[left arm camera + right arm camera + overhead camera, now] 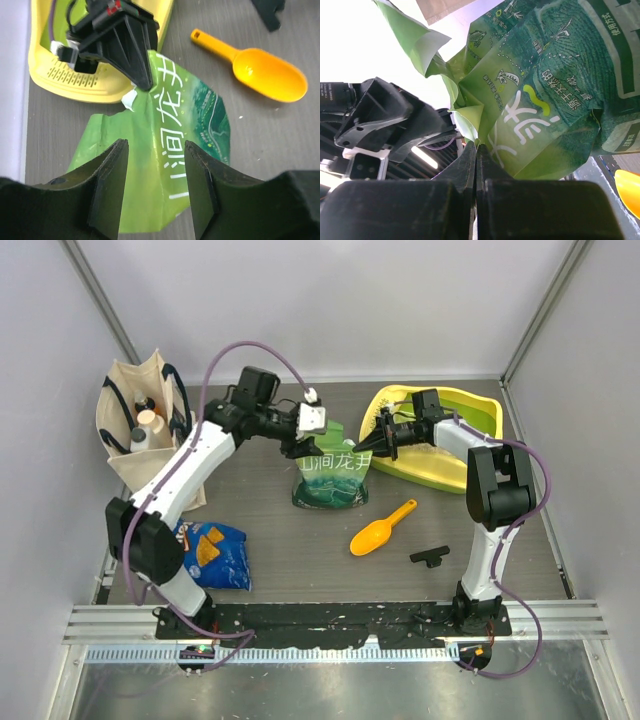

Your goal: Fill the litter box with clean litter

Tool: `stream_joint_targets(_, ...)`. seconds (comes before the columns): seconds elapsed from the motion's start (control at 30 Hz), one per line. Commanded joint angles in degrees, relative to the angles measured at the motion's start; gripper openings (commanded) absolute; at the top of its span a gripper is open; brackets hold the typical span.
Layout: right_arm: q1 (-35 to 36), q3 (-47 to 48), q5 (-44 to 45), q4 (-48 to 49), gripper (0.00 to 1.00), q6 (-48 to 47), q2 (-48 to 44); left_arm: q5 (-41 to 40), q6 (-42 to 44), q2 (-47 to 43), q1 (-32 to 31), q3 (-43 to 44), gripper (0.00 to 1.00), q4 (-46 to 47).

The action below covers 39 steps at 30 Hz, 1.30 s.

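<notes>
The litter box, yellow-rimmed with a lime-green basin, sits at the back right; its slotted grate end shows in the left wrist view. A green printed pouch of clean litter stands at the table's middle, close to the box. My right gripper is shut on the pouch's crumpled top corner, seen pinched in its wrist view. My left gripper hangs open just over the pouch, nothing between its fingers.
An orange scoop and a small black clip lie in front of the box. A blue Doritos bag lies by the left arm's base. A canvas tote with bottles stands at the back left.
</notes>
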Motion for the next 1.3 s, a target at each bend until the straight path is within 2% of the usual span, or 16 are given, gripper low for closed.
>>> stream_joint_targets(0.0, 0.56, 0.87, -2.52, 0.70, 0.02, 1.59, -2.24, -4.73, 14.82, 3.31, -1.62, 0.03, 0.50, 0.30)
stream_joint_targets(0.43, 0.57, -0.27, -2.34, 1.93, 0.01, 2.38, -2.77, -8.16, 17.02, 10.16, -5.49, 0.57, 0.44, -0.23)
stream_joint_targets(0.53, 0.57, 0.08, -2.43, 1.93, 0.02, 2.38, -2.42, -8.42, 15.97, 11.83, -5.75, 1.62, 0.43, -0.67)
stream_joint_targets(0.67, 0.57, 0.34, -2.52, 2.02, 0.02, 2.38, -2.24, -8.42, 9.05, 12.80, -5.84, 2.23, 0.37, 2.40)
stream_joint_targets(0.83, 0.48, 0.69, -2.60, 2.10, 0.02, 2.47, -2.16, -7.11, 8.93, 14.39, -5.92, 4.43, 0.34, -1.10)
stream_joint_targets(1.07, -0.22, 0.78, -2.34, 2.45, 0.01, 2.38, -1.45, -6.31, 10.69, 17.03, -5.93, 9.26, 0.09, -11.12)
stream_joint_targets(1.17, -0.49, 1.05, -2.34, 2.63, 0.02, 2.03, -1.36, -6.23, 10.17, 17.20, -5.84, 9.36, 0.03, -12.62)
stream_joint_targets(1.23, -0.49, 1.22, -2.34, 2.63, 0.02, 1.95, -1.45, -6.14, 8.59, 16.59, -5.75, 8.83, 0.10, -11.75)
stream_joint_targets(1.27, -0.49, 1.14, -2.34, 2.63, 0.02, 1.77, -1.54, -6.14, 7.80, 16.06, -5.84, 6.91, 0.30, -10.53)
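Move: The litter bag's open top edge, where the left fingers will close, is about 4 cm right, 2 cm ahead and 9 cm below the left hand, with the bag's body below it, its middle some 17 cm down, 3 cm right and 4 cm back. The scoop lies about 14 cm right, 13 cm back; the litter box about 24 cm right, 7 cm ahead. From the right hand, already pinching the bag's corner, that edge is some 5 cm left, about level. The bag's green top edge is taken between the left fingers: the left hand sinks about 8 cm, fastest at first, while easing some 4 cm right towards the right gripper and slightly forward, its fingers tipping about 10 degrees further down. Once low, the half-open fingers shut and pinch the film beside the right hand's grip. The right hand stays put, still holding its corner. ##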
